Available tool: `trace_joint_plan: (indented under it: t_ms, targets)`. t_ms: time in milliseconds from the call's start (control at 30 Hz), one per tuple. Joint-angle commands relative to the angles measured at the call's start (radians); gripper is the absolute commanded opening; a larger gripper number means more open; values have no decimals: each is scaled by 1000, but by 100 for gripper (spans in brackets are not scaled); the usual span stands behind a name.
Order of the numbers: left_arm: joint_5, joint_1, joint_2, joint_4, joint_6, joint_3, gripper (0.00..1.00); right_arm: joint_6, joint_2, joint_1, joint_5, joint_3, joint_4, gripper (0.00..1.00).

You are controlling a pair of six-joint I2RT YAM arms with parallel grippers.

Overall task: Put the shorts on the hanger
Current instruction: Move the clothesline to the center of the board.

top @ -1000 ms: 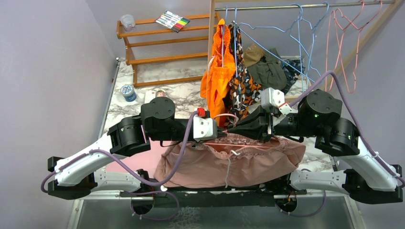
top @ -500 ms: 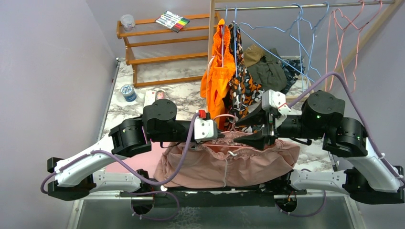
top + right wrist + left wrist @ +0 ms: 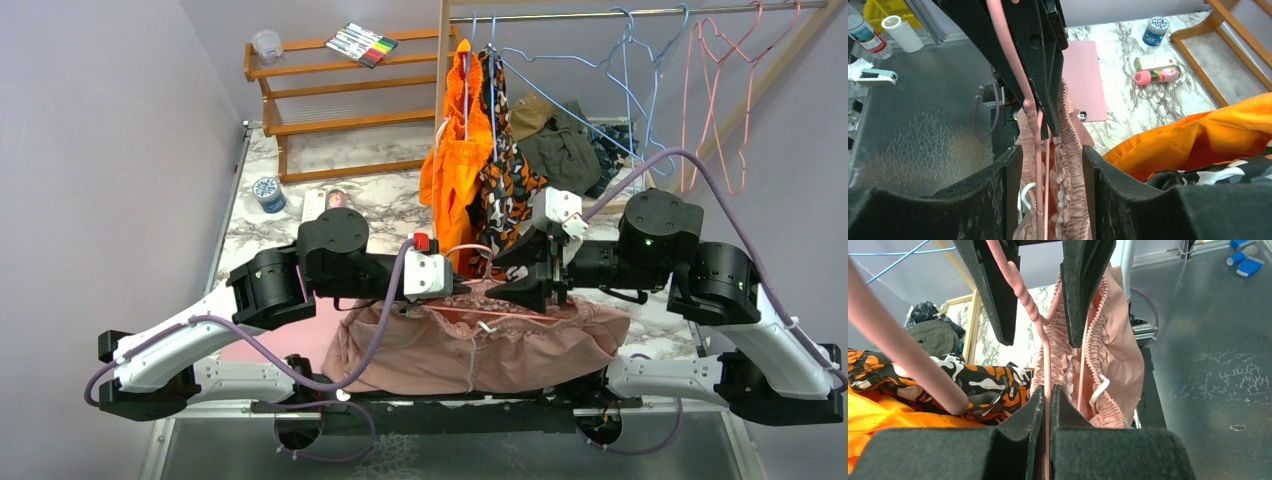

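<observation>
The dusty-pink shorts [image 3: 480,345] hang over the pink wire hanger [image 3: 470,245] between the two arms, with the gathered waistband up and the white drawstring dangling. My left gripper [image 3: 465,287] is shut on the hanger's thin wire [image 3: 1047,365], which runs straight between its closed pads. Facing it, my right gripper [image 3: 500,277] is open. In the right wrist view the right gripper [image 3: 1050,170] straddles the waistband [image 3: 1070,165] and the hanger wires, and neither pad touches them. The hanger's twisted neck [image 3: 1008,45] rises beside the left fingers.
An orange garment [image 3: 452,165] and a camouflage garment [image 3: 505,185] hang on the rail just behind the grippers. Light-blue hangers [image 3: 625,80] and pink ones [image 3: 715,90] hang further right. A wooden shelf [image 3: 330,110], a jar [image 3: 268,194], a pink mat [image 3: 1083,80] and dark clothes [image 3: 565,145] surround them.
My right gripper has gone from shut to open and shifted a little left. The shorts now hang from the hanger alone. My left gripper stays shut on the wire.
</observation>
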Motion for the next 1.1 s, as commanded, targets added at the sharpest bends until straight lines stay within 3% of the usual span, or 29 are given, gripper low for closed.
trace_joint_plan:
  t_ms: [0, 200, 367, 400, 433, 500, 533, 600, 700, 867, 1067]
  targets:
    - [41, 2, -6, 71, -6, 14, 0, 30, 5, 3, -35, -16, 64, 49]
    - [48, 2, -5, 77, -12, 18, 0, 39, 22, 2, -76, -32, 92, 35]
    - [51, 3, -6, 81, -27, 24, 0, 38, 29, 2, -114, -21, 89, 3]
    - [46, 3, -7, 82, -32, 28, 0, 36, 27, 2, -118, -13, 81, 1]
    - [40, 2, -8, 84, -38, 31, 11, 32, 25, 3, -124, -4, 61, 1]
    - [27, 3, -18, 86, -52, 37, 45, 26, 19, 3, -130, 25, 22, 1]
    - [22, 2, -27, 92, -61, 40, 57, 24, 13, 2, -132, 39, 6, 1]
    - [23, 2, -47, 115, -74, 43, 71, 26, -3, 2, -142, 67, -38, 1]
    - [19, 3, -84, 178, -94, 41, 79, 40, -14, 2, -157, 120, -116, 1]
    - [-53, 2, -145, 289, -94, 29, 80, 52, -19, 3, -113, 213, -242, 1]
    - [-152, 2, -149, 414, -100, 11, 80, 81, -68, 2, -74, 274, -252, 1]
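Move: My left hand already pinches the pink hanger beside its neck; the neck lies about 2 cm to its right and 1 cm up. From my right hand, half open around the wire, the neck is some 2 cm left and 1 cm back. The pink shorts' waistband is about 3 cm back, 1 cm right and 4 cm below. The camouflage shorts hang roughly 14 cm ahead, 1 cm right and 8 cm lower, the orange shorts 4 cm to their left. I ease my right hand a couple of centimetres left towards the neck and shut its fingers on the hanger wire just beside it. Only then does my left hand open wide, let go and climb about 11 cm, drifting left, its fingers tipping up some 25 degrees; meanwhile my right hand carries the hanger roughly 7 cm right, back and up. ##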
